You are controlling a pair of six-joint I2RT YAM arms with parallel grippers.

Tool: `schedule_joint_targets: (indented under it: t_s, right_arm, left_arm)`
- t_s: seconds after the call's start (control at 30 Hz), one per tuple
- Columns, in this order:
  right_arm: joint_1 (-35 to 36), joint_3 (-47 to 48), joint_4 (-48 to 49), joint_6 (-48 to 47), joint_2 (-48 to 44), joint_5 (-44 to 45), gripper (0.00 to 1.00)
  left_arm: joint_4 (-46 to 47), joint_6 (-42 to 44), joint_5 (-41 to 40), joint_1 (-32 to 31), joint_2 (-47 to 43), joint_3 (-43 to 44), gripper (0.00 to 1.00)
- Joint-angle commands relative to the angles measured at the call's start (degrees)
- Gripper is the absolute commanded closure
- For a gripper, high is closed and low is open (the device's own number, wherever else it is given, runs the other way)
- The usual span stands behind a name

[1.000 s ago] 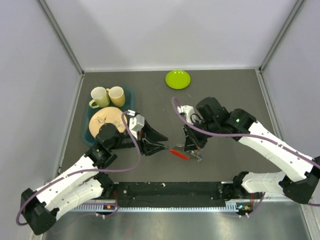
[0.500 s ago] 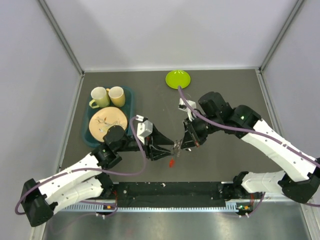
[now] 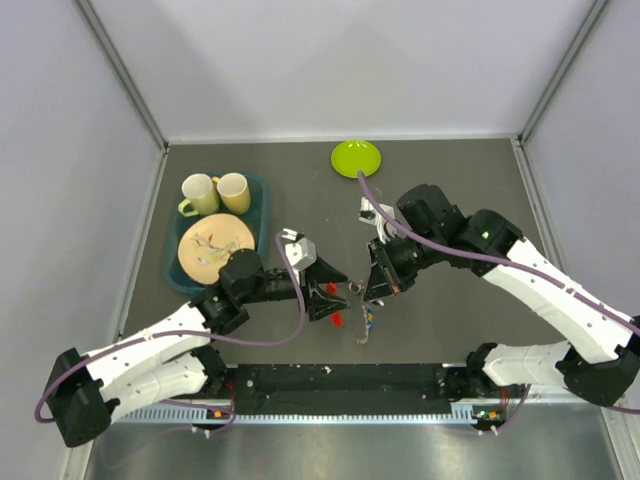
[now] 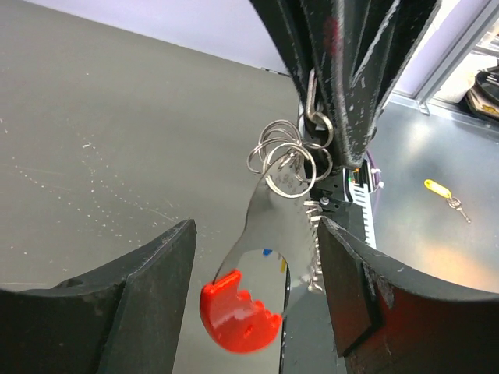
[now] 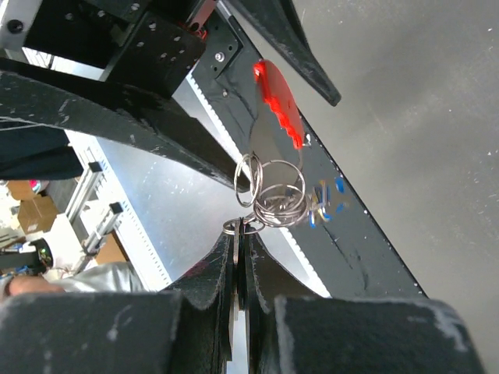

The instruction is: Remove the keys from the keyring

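The keyring is a cluster of thin silver rings hanging above the table. My right gripper is shut on a small ring at the top of that cluster. Below it dangles a silver key with a red head, and small keys with blue marks hang beside it. My left gripper is open, its fingers standing either side of the red head without touching it. In the top view the two grippers meet at mid-table: left gripper, right gripper, keys beneath.
A lime-green dish sits at the back of the table. A teal tray at the left holds two cups and a tan plate. A yellow-tagged key lies on the metal surface past the table's near edge.
My left gripper has opened wider around the red key. The right gripper shifted left and lifted, so the bunch now hangs freely from it.
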Motion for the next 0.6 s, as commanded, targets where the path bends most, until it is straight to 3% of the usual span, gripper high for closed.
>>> schedule_joint_targets:
  t_s: [0.0, 0.3, 0.43, 0.47, 0.5, 0.57]
  right_arm:
    - [-0.2, 3.8, 1.2, 0.2, -1.9, -2.4, 1.00]
    - [-0.2, 2.6, 1.3, -4.1, -4.3, -8.3, 1.00]
    - [-0.2, 1.6, 1.5, -5.4, -5.8, -9.3, 1.00]
    - [-0.1, 1.4, 1.3, -5.7, -6.2, -9.1, 1.00]
    - [-0.2, 1.1, 1.4, -6.1, -7.0, -8.8, 1.00]
    - [-0.2, -0.2, 1.2, -6.7, -8.0, -7.4, 1.00]
  left_arm:
    - [1.4, 2.3, -0.6, -0.2, 1.8, 2.2, 0.31]
    - [5.7, 1.0, 6.2, -0.2, 5.2, 2.2, 0.34]
    - [7.8, -0.4, 11.3, 0.0, 4.4, 2.5, 0.65]
    - [6.9, 0.2, 11.9, 0.0, 3.8, 2.8, 0.88]
    - [5.7, 0.6, 11.8, 0.0, 3.4, 3.1, 0.98]
    - [3.4, 1.3, 10.4, 0.2, 2.6, 4.4, 1.00]
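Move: The red-tipped metal piece hangs almost between the left hand's open fingers, level fore-and-aft, about 2 cm right and 1 cm below. From that hand the bunched keyring is roughly 6 cm right, 2 cm back and 1 cm up; the blue keys are some 7 cm right, straight across, 2 cm lower. From the right hand, already pinching a small ring, the red-tipped piece is about 7 cm left, 3 cm ahead and 4 cm down. Left dips some 2 cm, then shuts on the red tip moving back; right, holding its ring, rises backward. ##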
